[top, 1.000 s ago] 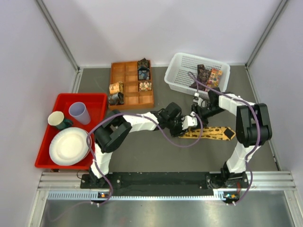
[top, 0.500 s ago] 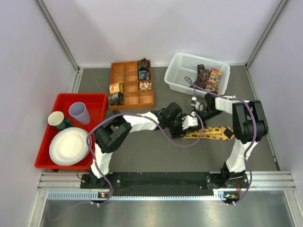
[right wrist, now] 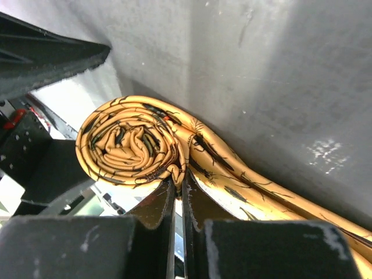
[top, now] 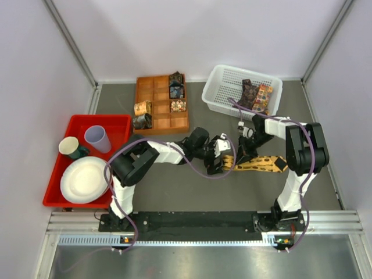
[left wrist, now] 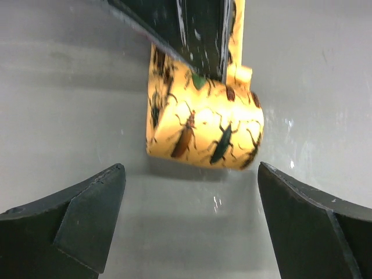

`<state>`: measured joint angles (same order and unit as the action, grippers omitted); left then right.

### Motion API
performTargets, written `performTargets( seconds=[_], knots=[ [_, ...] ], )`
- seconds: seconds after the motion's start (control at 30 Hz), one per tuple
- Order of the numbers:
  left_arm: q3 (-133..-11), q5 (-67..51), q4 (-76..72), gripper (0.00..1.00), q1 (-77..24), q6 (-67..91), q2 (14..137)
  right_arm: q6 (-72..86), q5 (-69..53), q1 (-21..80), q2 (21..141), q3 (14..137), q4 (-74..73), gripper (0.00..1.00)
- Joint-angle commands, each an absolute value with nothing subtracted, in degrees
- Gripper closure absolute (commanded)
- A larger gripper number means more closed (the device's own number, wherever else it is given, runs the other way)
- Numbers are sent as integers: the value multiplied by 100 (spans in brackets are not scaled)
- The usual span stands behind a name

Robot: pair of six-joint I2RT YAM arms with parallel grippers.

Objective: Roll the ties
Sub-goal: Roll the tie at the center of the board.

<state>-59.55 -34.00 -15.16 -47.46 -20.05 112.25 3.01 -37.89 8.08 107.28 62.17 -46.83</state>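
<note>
The golden-yellow tie [top: 258, 164] lies on the table, its left end wound into a roll [left wrist: 203, 133] that also shows in the right wrist view [right wrist: 131, 145]. My right gripper [right wrist: 179, 195] is shut, pinching the tie at the roll's lower edge; it comes down on the roll from above in the top view [top: 240, 156]. My left gripper [left wrist: 192, 232] is open and empty, its fingers spread just short of the roll, to the roll's left in the top view [top: 217, 159]. The loose strip [right wrist: 256, 192] runs off to the right.
An orange-brown compartment tray [top: 157, 96] at the back holds several rolled ties [top: 176, 85]. A white mesh basket [top: 224, 87] at the back right holds more ties [top: 256, 93]. A red bin [top: 116, 123] at the left holds a plate [top: 85, 179] and two cups.
My left gripper has let go of the roll and drawn back to the left, open. My right gripper has come down and forward onto the roll and shut on it.
</note>
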Motion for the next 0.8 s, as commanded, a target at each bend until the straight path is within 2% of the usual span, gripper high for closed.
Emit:
performTargets(
  seconds=[0.0,0.37,0.43,0.47,0.5,0.6,0.63,0.77],
  knots=[
    [-5985,-3744,-2917,1,-4799,-1731,11565,255,-2690,826,11012,6477,-4280,100],
    [-6240,-4060,-4016,1,-4931,-1758,12243,290,-2285,1002,11259,6926,-4482,100],
    [-6345,-4157,-3912,9,-4957,-1758,12313,281,-2224,1054,11311,7013,-4535,100],
    [-6407,-4183,-3789,15,-4957,-1749,12366,290,-2206,1072,11320,7040,-4535,100],
    [-6538,-4218,-3510,28,-4957,-1749,12384,281,-2171,1107,11329,7066,-4535,100],
    [-6644,-4184,-3060,49,-4966,-1889,12340,308,-2267,1142,11355,7101,-4500,100],
    [-6627,-4157,-2737,59,-4966,-1951,12296,299,-2311,1143,11364,7128,-4509,100],
    [-6539,-3570,-1515,74,-4957,-2328,11920,194,-2706,1143,11312,7233,-4648,98]
  ],
)
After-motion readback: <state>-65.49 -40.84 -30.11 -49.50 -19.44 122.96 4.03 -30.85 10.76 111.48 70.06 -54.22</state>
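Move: The rolled end of the tie lies about 5 cm to the right of the left hand, level with it fore and aft and at about its height; from the right hand, pinching the strip just beside it, it is some 3 cm to the left. The tie's unrolled tail runs off rightwards, its dark patch about 25 cm to the left hand's right. The white basket stands some 28 cm farther out and 10 cm to the right of the left hand. Sliding rightwards, almost level, the wide-open left hand goes about 5.5 cm to the roll, its fingers tilting some 10 degrees flatter; over the last stretch they close to about half and clasp the roll by its near and far ends. The right hand stays, keeping its pinch on the strip beside the roll while tipping some 10 degrees more steeply down. ##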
